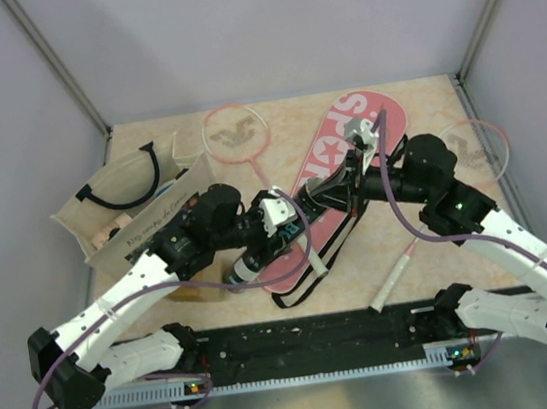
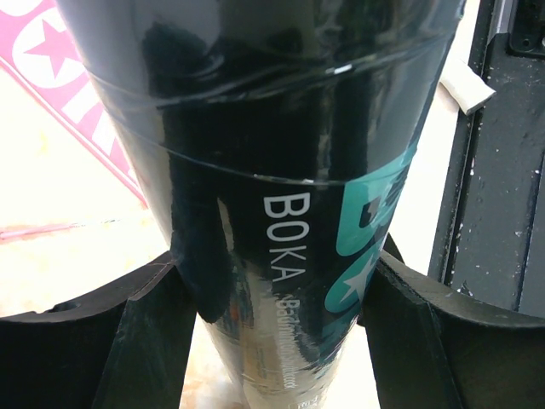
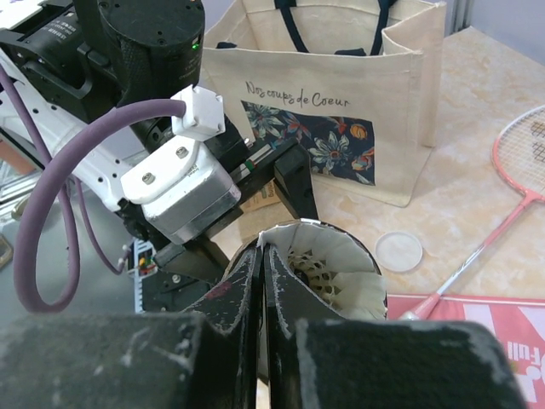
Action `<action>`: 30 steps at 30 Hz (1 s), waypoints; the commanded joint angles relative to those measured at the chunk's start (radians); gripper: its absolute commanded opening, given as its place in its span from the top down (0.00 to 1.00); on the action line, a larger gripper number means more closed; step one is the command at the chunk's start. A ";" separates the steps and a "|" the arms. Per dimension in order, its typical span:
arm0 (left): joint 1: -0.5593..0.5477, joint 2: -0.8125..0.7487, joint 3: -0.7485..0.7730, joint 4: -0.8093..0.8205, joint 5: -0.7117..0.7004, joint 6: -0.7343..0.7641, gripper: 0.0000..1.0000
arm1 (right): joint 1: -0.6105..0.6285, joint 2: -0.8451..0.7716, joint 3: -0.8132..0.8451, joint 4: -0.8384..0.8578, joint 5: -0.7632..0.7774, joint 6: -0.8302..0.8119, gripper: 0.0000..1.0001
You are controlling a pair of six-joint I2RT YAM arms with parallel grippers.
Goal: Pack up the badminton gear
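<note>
My left gripper (image 1: pixel 270 237) is shut on the black tube with teal lettering (image 2: pixel 281 170), holding it tilted above the table (image 1: pixel 260 257). My right gripper (image 3: pixel 262 251) is shut on the feather edge of the white shuttlecock (image 3: pixel 341 264), which sits in the tube's open mouth; in the top view it is at the tube's upper end (image 1: pixel 304 208). The pink "SPORT" cover (image 1: pixel 347 149) lies under both grippers. One pink-rimmed racket (image 1: pixel 235 129) lies at the back. The other racket (image 1: pixel 475 148) lies at the right, its handle (image 1: pixel 390 285) near the front.
The beige tote bag (image 1: pixel 136 197) stands open at the left and also shows in the right wrist view (image 3: pixel 341 102). A small brown cardboard box (image 1: pixel 199 293) sits below the left arm. A round pale lid (image 3: pixel 398 251) lies on the table in front of the bag.
</note>
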 commanded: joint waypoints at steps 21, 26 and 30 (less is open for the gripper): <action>-0.012 -0.060 0.056 0.382 0.110 -0.034 0.75 | 0.038 -0.012 0.011 -0.175 0.159 0.118 0.80; -0.013 -0.071 0.033 0.379 0.092 -0.032 0.75 | 0.038 -0.076 0.046 -0.172 0.212 0.150 0.72; -0.012 -0.071 0.032 0.371 0.092 -0.034 0.75 | 0.038 -0.089 0.056 -0.202 0.222 0.145 0.74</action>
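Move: At the tube's mouth, the shuttlecock tucked inside has its middle just in front of the right hand's shut fingertips: about 2 cm ahead, 1 cm left and 2 cm lower. From the left hand, which already grips the tube's middle, it is some 12 cm right, 1 cm ahead and 12 cm up. From the right hand, the pink bag lies about 19 cm ahead, 4 cm right; the left-side racket 23 cm ahead, 16 cm left, both some 33 cm below. Hovering nearly in place at the shuttlecock's feathers, the right hand first keeps its fingers all but shut, then parts them to about a quarter while rising some 3 cm and going 2 cm right, turning about 10 degrees clockwise. The left hand keeps its hold on the leaning tube and lifts it almost in step, some 3 cm up and 1.5 cm right, with a slight tilt. ##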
